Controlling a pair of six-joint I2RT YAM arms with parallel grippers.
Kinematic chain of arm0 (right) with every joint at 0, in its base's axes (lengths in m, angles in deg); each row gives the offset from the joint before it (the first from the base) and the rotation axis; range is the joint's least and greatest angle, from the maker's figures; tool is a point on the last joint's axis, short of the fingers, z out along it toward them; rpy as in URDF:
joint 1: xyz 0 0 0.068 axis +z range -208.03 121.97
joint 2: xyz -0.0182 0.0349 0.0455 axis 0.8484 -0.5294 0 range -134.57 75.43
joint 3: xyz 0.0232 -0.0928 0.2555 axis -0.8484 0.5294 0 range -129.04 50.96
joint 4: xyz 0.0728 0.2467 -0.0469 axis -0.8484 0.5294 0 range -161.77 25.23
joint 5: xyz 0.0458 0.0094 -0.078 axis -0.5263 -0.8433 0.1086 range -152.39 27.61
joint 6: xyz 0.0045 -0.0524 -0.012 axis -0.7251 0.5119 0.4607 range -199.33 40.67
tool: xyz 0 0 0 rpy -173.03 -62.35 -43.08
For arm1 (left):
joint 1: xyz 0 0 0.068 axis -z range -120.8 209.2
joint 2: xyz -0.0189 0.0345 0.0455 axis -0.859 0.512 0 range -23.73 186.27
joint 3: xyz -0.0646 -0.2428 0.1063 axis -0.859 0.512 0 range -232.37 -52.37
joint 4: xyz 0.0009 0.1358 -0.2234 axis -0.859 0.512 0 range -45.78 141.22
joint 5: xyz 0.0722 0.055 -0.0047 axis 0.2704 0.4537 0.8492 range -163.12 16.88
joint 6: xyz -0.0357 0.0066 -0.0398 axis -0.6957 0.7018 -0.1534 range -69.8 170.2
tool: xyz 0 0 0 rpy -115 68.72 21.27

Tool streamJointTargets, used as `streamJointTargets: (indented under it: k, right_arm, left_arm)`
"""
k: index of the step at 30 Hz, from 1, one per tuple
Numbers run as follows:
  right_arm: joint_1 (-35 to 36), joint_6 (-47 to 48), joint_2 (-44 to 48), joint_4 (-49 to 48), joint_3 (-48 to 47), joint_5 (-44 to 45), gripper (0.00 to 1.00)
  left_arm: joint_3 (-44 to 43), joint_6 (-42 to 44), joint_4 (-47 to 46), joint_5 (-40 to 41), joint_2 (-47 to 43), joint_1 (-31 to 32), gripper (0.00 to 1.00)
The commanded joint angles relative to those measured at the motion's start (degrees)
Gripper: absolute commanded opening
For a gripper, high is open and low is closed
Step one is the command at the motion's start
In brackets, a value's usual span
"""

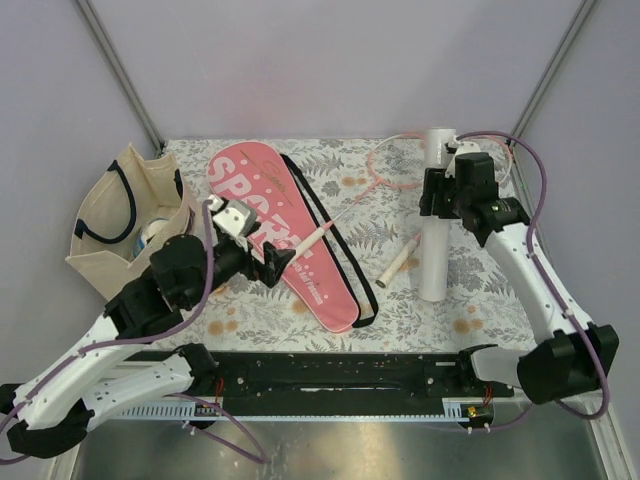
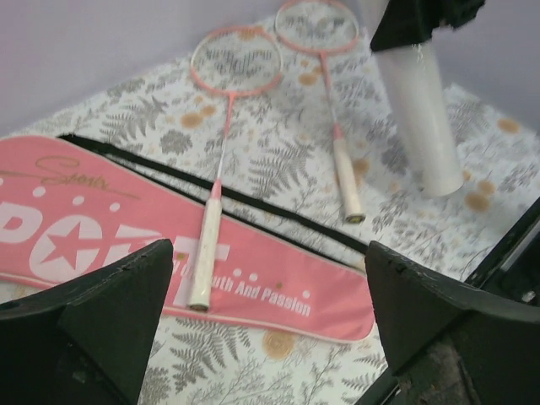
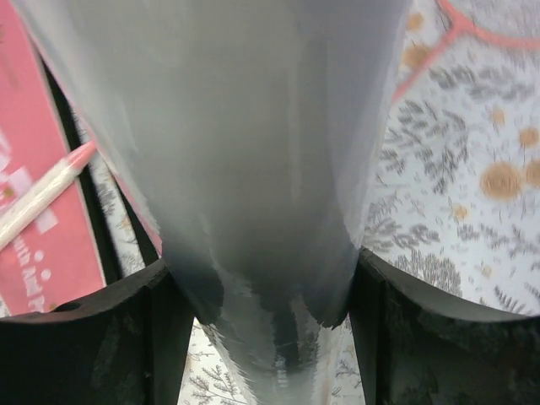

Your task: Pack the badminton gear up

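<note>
The pink cover (image 1: 285,235) lettered "SPORT" lies flat left of centre, its black strap (image 1: 345,250) along the right edge. One pink-framed racket lies across it, white handle (image 2: 205,261) on the cover and head (image 2: 236,61) toward the back. The second racket (image 2: 346,181) lies on the cloth beside it. My left gripper (image 2: 270,321) hovers open high above the cover's middle, nothing between its fingers. The white tube (image 1: 436,240) stands upright at the right, and my right gripper (image 3: 266,312) is shut on it (image 3: 253,126), gripping its upper half.
A beige tote bag (image 1: 125,215) with navy handles stands open at the far left, close to my left arm. The floral cloth (image 1: 480,300) covers the table. Grey walls close in the back and sides; a black rail (image 1: 330,370) runs along the near edge.
</note>
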Motion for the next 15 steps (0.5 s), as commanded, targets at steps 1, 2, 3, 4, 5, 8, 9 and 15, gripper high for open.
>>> streamJointTargets:
  k: [1,2,3,4,5,8,9,15]
  right_arm:
    - [-8.1,-11.3,-5.7,2.6,-1.2,2.7,0.62]
    - [-10.3,-11.6,-7.6,2.7,-1.4,2.8,0.62]
    - [-13.1,-11.4,-9.3,3.3,-1.9,3.0,0.64]
    - [-15.1,-11.2,-11.7,4.5,-3.0,3.6,0.64]
    - [-17.4,-10.5,-13.9,6.3,-4.9,4.4,0.65]
    - [-21.0,-6.1,-21.7,11.4,-9.7,7.2,0.67]
    - [-21.7,-5.4,-24.1,13.4,-11.4,9.7,0.68]
    - [-27.0,-9.4,-33.3,15.4,-15.2,10.8,0.76]
  left_arm:
    - [6.8,5.1,-5.3,0.2,-1.4,-0.2,0.99]
    - [7.8,5.1,-5.8,0.8,-1.4,-0.2,0.99]
    - [8.6,5.1,-5.9,1.4,-1.2,-0.1,0.99]
    - [9.1,5.1,-5.9,1.8,-1.0,-0.2,0.99]
    - [9.3,6.5,-5.9,2.1,-0.8,-0.2,0.99]
    - [8.9,6.9,-5.3,2.8,0.1,-0.1,0.99]
    - [8.9,6.9,-5.2,2.8,0.1,-0.2,0.99]
    - [10.2,7.6,-5.9,3.4,-0.8,-0.1,0.99]
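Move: The right hand holds the white tube, leaning steeply; its place is the bare patch of mat at the right, centred some 18 cm to the hand's right, 4 cm back and 22 cm below. The right racket's handle lies on the mat about 9 cm left of the hand and 5 cm back, its head some 32 cm ahead and 19 cm right, both about 24 cm below. From the left hand, that patch is roughly 65 cm right, 12 cm ahead and 33 cm below. Keeping the tube pinched, the right hand sweeps about 18 cm to the right and sinks some 14 cm with only a slight reach forward, away from the right racket's handle and towards the bare mat, slowing at the end; on the way the wrist tips down about 30 degrees and swings clockwise by a similar amount, bringing the tube's raised far end down towards the mat. The empty left hand, fingers still wide open, drops about 7 cm with a small roll that raises its left side, then stays there above the racket bag's near side. ##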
